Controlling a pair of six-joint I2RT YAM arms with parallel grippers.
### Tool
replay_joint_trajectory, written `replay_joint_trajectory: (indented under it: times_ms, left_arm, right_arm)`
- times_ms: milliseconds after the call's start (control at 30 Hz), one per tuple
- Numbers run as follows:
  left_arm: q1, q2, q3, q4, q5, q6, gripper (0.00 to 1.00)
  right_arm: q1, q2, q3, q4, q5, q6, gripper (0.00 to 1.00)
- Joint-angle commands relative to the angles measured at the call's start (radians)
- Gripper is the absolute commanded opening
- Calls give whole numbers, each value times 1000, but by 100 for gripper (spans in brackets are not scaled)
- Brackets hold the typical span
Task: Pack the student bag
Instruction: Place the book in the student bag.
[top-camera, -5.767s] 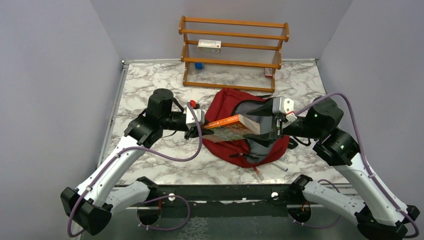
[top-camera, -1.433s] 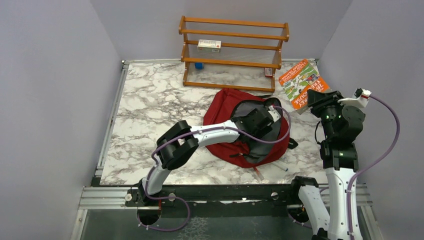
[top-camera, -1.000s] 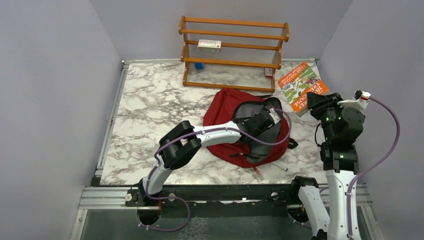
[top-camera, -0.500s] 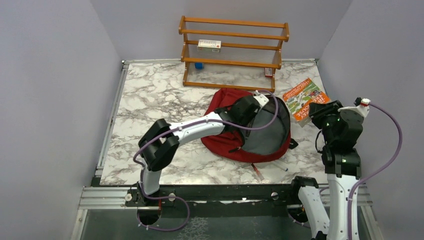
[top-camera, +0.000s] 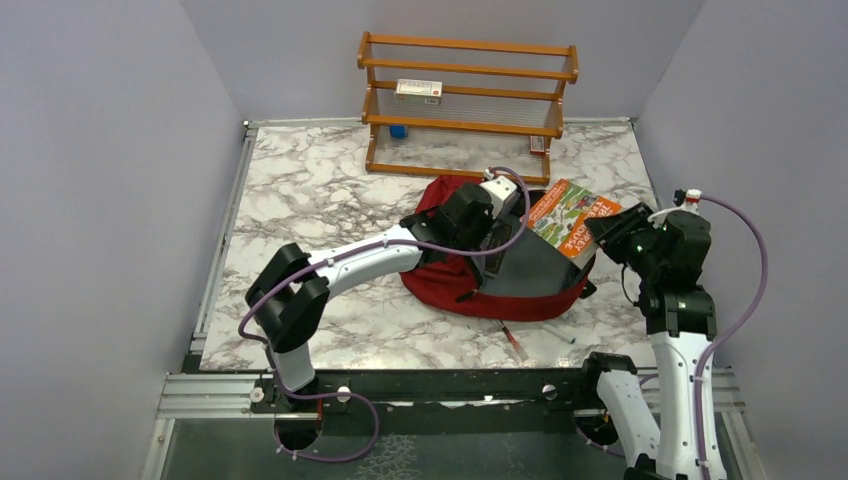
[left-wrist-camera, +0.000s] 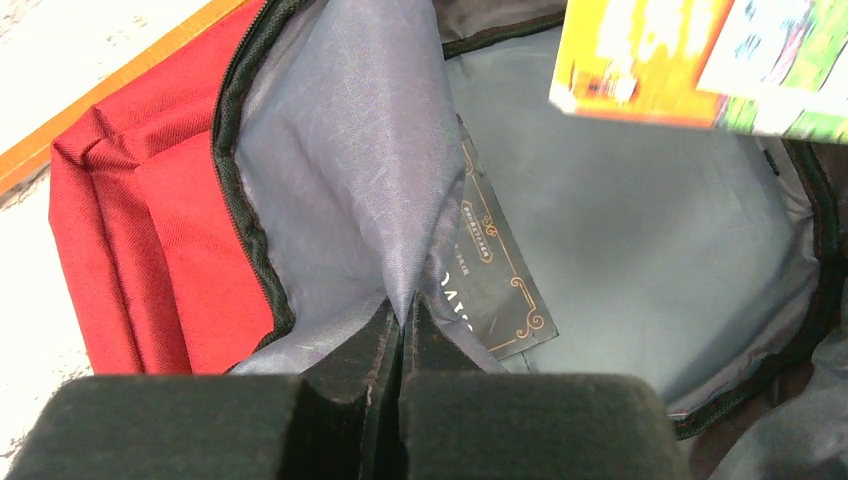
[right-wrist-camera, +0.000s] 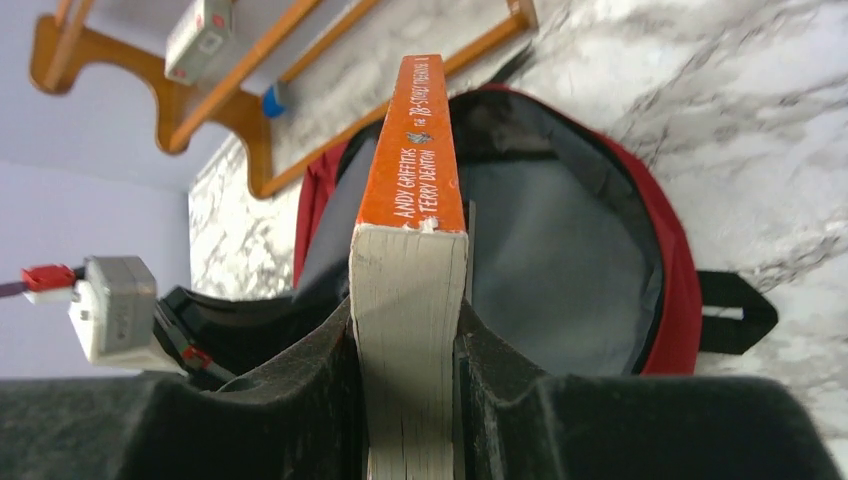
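Observation:
The student bag (top-camera: 447, 286), dark red with grey lining, lies in the middle of the table with its mouth held wide. My left gripper (top-camera: 489, 250) is shut on a fold of the bag's grey lining (left-wrist-camera: 360, 170), its fingertips (left-wrist-camera: 385, 325) pinching the cloth and holding the flap up. A dark book (left-wrist-camera: 497, 285) lies flat inside the bag. My right gripper (right-wrist-camera: 408, 320) is shut on an orange-spined book (right-wrist-camera: 415, 150), held edge-on above the bag's opening (right-wrist-camera: 560, 250). In the top view the orange book (top-camera: 563, 214) hangs tilted over the bag's right rim, with the right gripper (top-camera: 602, 232) at its right end.
A wooden rack (top-camera: 465, 105) stands at the back with a white box (top-camera: 418, 90) on a shelf and a small blue thing (top-camera: 398, 131) below it. Two pens (top-camera: 514, 341) lie on the marble in front of the bag. Grey walls close in both sides.
The left gripper shut on the lining and pulled the flap up and back, widening the bag's mouth. The right arm carried the orange book from the right rear to over the opening.

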Motion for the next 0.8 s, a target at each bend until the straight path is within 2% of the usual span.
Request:
replay_joint_trajectory:
  times_ms: [0, 400, 567, 767]
  left_arm:
    - [10, -52, -6, 81, 22, -30, 0]
    - [17, -108, -76, 183, -2, -56, 0]
    - [18, -149, -115, 237, 23, -54, 0]
    - [17, -170, -130, 262, 74, -47, 0]
  right_arm:
    - [-3, 23, -19, 31, -167, 20, 0]
    - [-4, 148, -106, 102, -360, 15, 0]
    - [-5, 186, -155, 209, -454, 52, 1]
    - [-4, 234, -220, 409, -544, 170, 1]
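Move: The right hand holds the orange-and-green book, whose middle is some 5 cm ahead and 6 cm left of it. The bag's open pocket lies about 5 cm ahead, 11 cm left and 21 cm below, the black book in it about 5 cm ahead, 16 cm left and 22 cm below. From the left hand, pinching the pocket's lining, the pocket's middle is roughly 7 cm right, 2 cm back and 10 cm below. Down and to its left, about 8 cm and 6 cm, the right hand carries the firmly kept book into the bag's mouth; the sinking eases off near the end while the leftward sweep goes on, with the wrist turning some 20 degrees counter-clockwise, rolling its left side up and tipping down. The left hand keeps its pinch on the lining and, later on, lifts it about 3 cm. ##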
